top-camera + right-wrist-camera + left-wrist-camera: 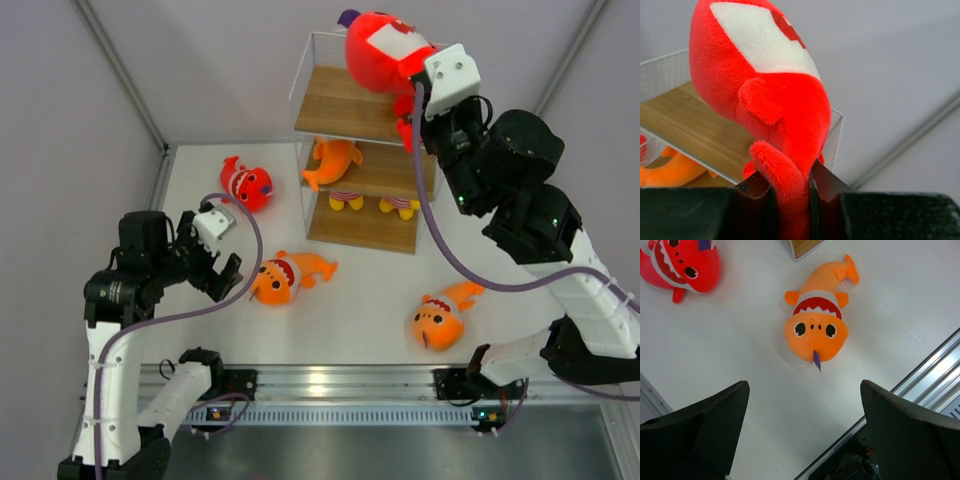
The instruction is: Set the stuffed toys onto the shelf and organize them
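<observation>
My right gripper (415,98) (790,186) is shut on the tail of a red shark toy (380,48) (765,95), holding it over the top board of the shelf (335,105) (685,125). An orange fish (332,160) lies on the middle board. On the table lie another red shark (245,185) (682,265) and two orange fish, one (285,277) (816,330) just ahead of my left gripper (222,262) (804,385), the other (440,322) at the front right. The left gripper is open and empty above the table.
Two partly hidden striped and yellow plush shapes (372,203) sit on the shelf's bottom board. A metal rail (330,385) (935,370) runs along the near table edge. Grey walls close in the back and the left side.
</observation>
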Tool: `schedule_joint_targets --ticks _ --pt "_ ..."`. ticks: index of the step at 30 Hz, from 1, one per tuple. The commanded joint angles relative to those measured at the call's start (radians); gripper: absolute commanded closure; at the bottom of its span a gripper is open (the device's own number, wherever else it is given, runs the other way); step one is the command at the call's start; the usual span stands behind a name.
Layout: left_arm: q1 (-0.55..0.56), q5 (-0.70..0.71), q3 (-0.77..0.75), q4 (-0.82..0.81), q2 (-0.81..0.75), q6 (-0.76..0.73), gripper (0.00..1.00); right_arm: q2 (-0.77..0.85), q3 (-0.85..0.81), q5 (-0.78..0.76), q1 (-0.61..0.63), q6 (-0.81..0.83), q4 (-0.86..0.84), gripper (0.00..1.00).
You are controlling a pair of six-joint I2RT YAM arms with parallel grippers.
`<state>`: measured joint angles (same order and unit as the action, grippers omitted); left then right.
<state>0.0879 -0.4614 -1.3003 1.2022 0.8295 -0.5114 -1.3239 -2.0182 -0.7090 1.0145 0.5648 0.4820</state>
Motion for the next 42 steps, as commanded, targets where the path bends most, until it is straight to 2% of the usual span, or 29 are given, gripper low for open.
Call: schedule_joint_targets --ticks 1,6,13,20,25,28,29,31,32,38,42 --pt "0.004 -0.006 0.018 -0.058 0.003 0.019 0.01 -0.089 -0.06 -0.303 0.015 0.102 -0.121 1.0" --pt "0.004 -0.023 0.03 -0.058 0.002 0.011 0.01 -0.228 -0.16 -0.357 0.015 0.158 -0.134 1.0" --pt "0.004 -0.033 0.05 -0.058 -0.009 0.005 0.01 -0.34 -0.191 -0.443 0.015 0.237 -0.21 1.0" --pt "0.004 -0.042 0.064 -0.058 -0.013 0.004 0.01 -0.449 -0.283 -0.478 0.007 0.222 -0.131 1.0" --pt "0.004 -0.045 0.07 -0.059 -0.015 0.001 0.01 -0.462 -0.298 -0.422 0.007 0.15 -0.051 0.98" --pt "0.004 -0.048 0.072 -0.059 -0.015 0.004 0.01 -0.454 -0.304 -0.338 0.009 0.069 0.039 0.6" --pt "0.003 -0.048 0.072 -0.058 -0.016 0.004 0.01 -0.449 -0.303 -0.314 0.007 0.049 0.059 0.4" --pt "0.004 -0.046 0.073 -0.058 -0.017 0.002 0.01 -0.433 -0.297 -0.261 0.007 0.005 0.104 0.3" --pt "0.004 -0.046 0.075 -0.059 -0.015 0.001 0.02 -0.428 -0.292 -0.248 0.007 -0.005 0.118 0.21" --pt "0.004 -0.048 0.084 -0.059 -0.009 -0.004 0.02 -0.35 -0.245 -0.109 0.009 -0.071 0.159 0.02" --pt "0.004 -0.051 0.087 -0.058 -0.007 -0.007 0.01 -0.272 -0.2 0.012 0.009 -0.097 0.181 0.01"
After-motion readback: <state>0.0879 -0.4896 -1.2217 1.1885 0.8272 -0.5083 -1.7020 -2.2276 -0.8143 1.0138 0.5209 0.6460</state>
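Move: My right hand grips the red toy's tail. Its spot on the left-centre of the top shelf lies about 14 cm ahead, 6 cm left and 11 cm below. The other red toy is some 9 cm right of that spot; the orange toy on the shelf beneath is roughly 9 cm ahead of my right hand, 10 cm left and 28 cm down. From my open left hand the spot is about 24 cm ahead, 23 cm right and 17 cm up. I carry the red toy forward over the top shelf with my right hand, about 8 cm, soon also left and down some 6 cm each, turning clockwise about 25 degrees and dipping the hand's left side. There I open wide and let go of the tail, slide 3 cm farther left and slightly down while turning back, then start drawing back. My empty left hand sinks about 2 cm, still open. ##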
